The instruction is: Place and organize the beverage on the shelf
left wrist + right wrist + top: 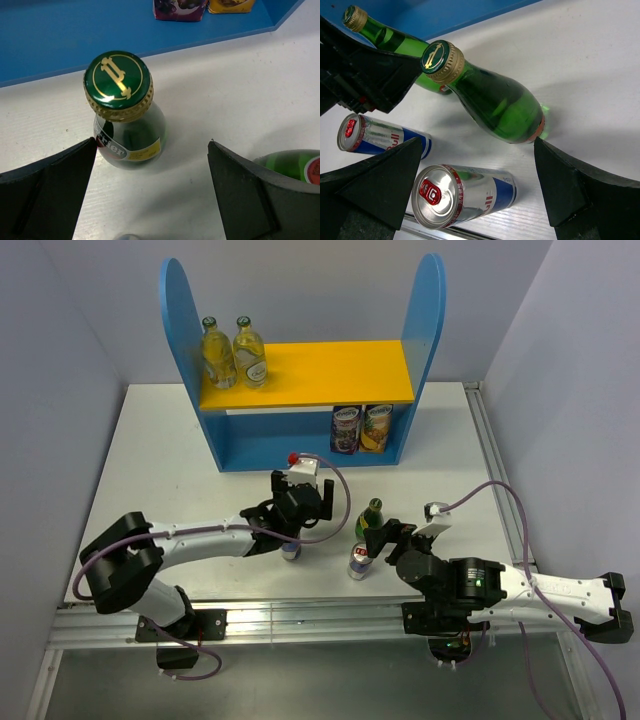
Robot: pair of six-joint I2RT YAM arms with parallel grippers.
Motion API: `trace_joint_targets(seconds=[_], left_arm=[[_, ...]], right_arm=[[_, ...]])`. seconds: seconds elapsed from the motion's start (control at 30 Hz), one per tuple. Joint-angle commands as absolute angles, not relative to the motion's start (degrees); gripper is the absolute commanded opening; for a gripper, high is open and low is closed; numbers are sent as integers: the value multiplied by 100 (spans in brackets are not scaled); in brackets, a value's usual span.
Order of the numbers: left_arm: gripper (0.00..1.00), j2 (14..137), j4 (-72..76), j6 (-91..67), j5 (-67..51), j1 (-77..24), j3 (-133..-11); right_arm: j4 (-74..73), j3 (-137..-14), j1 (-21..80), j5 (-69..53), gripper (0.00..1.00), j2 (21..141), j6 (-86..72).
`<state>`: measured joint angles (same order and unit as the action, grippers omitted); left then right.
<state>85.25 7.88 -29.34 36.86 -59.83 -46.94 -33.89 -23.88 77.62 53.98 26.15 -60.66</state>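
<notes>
The blue shelf [425, 330] holds two pale-yellow bottles [233, 352] on the left of its yellow board. One green bottle [125, 120] stands upright in front of my open left gripper [152, 145], close to its left finger and apart from it. A second green bottle [495, 100] stands just ahead of my open right gripper [478, 145], with a blue-silver can [460, 192] between the fingers, untouched. Another can [385, 137] stands further left. In the top view the left gripper [302, 502] covers its bottle; the right gripper [390, 535] sits beside the other bottle [371, 515].
Two fruit-printed containers [360, 428] stand on the right of the shelf's lower tier. The bottles and cans on the table are spread out, one of each near each gripper. A metal rail [300, 618] runs along the table's near edge.
</notes>
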Motion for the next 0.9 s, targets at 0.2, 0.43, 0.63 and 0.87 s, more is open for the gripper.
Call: trace_joint_targets(seconds=[0.2,0.43,0.63,0.87], left_arm=[[99,9008,1239,-2725,3937,-5862,-5229],[99,9202,1520,-2619,3832,-5564,-5185],[98,9325,1678,-2531,3745,-5362,-5238],[56,9466,1784,-2549,3551,-5238,-5265]], right_arm=[[-3340,-2408,7761,5607,100,2505,-6170],[-3313,-2399,7761,5599,100,2505,-6144],[-3287,-2399,7761,5590,100,2558,-6108],[-3287,-2434,7761,5607,100,2646,-6091]])
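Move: The green bottle I'm after stands about 6 cm ahead of my open left hand, 1 cm to its left, its middle some 8 cm below. The nearer can is roughly 5 cm back and 5 cm left of that hand, 10 cm down; the second green bottle stands about 14 cm to its right and 1 cm back, 8 cm below. From my right hand the first bottle is some 14 cm ahead, 19 cm left and 9 cm lower. I slide my left hand forward about 5.5 cm, sinking only a centimetre, so that the wide-open fingers pass either side of the green bottle's capped neck; the hand turns some 5 degrees counter-clockwise as it goes. Only near the end, as the reach slows, do I start closing the fingers around the neck, to a bit under two thirds open. ##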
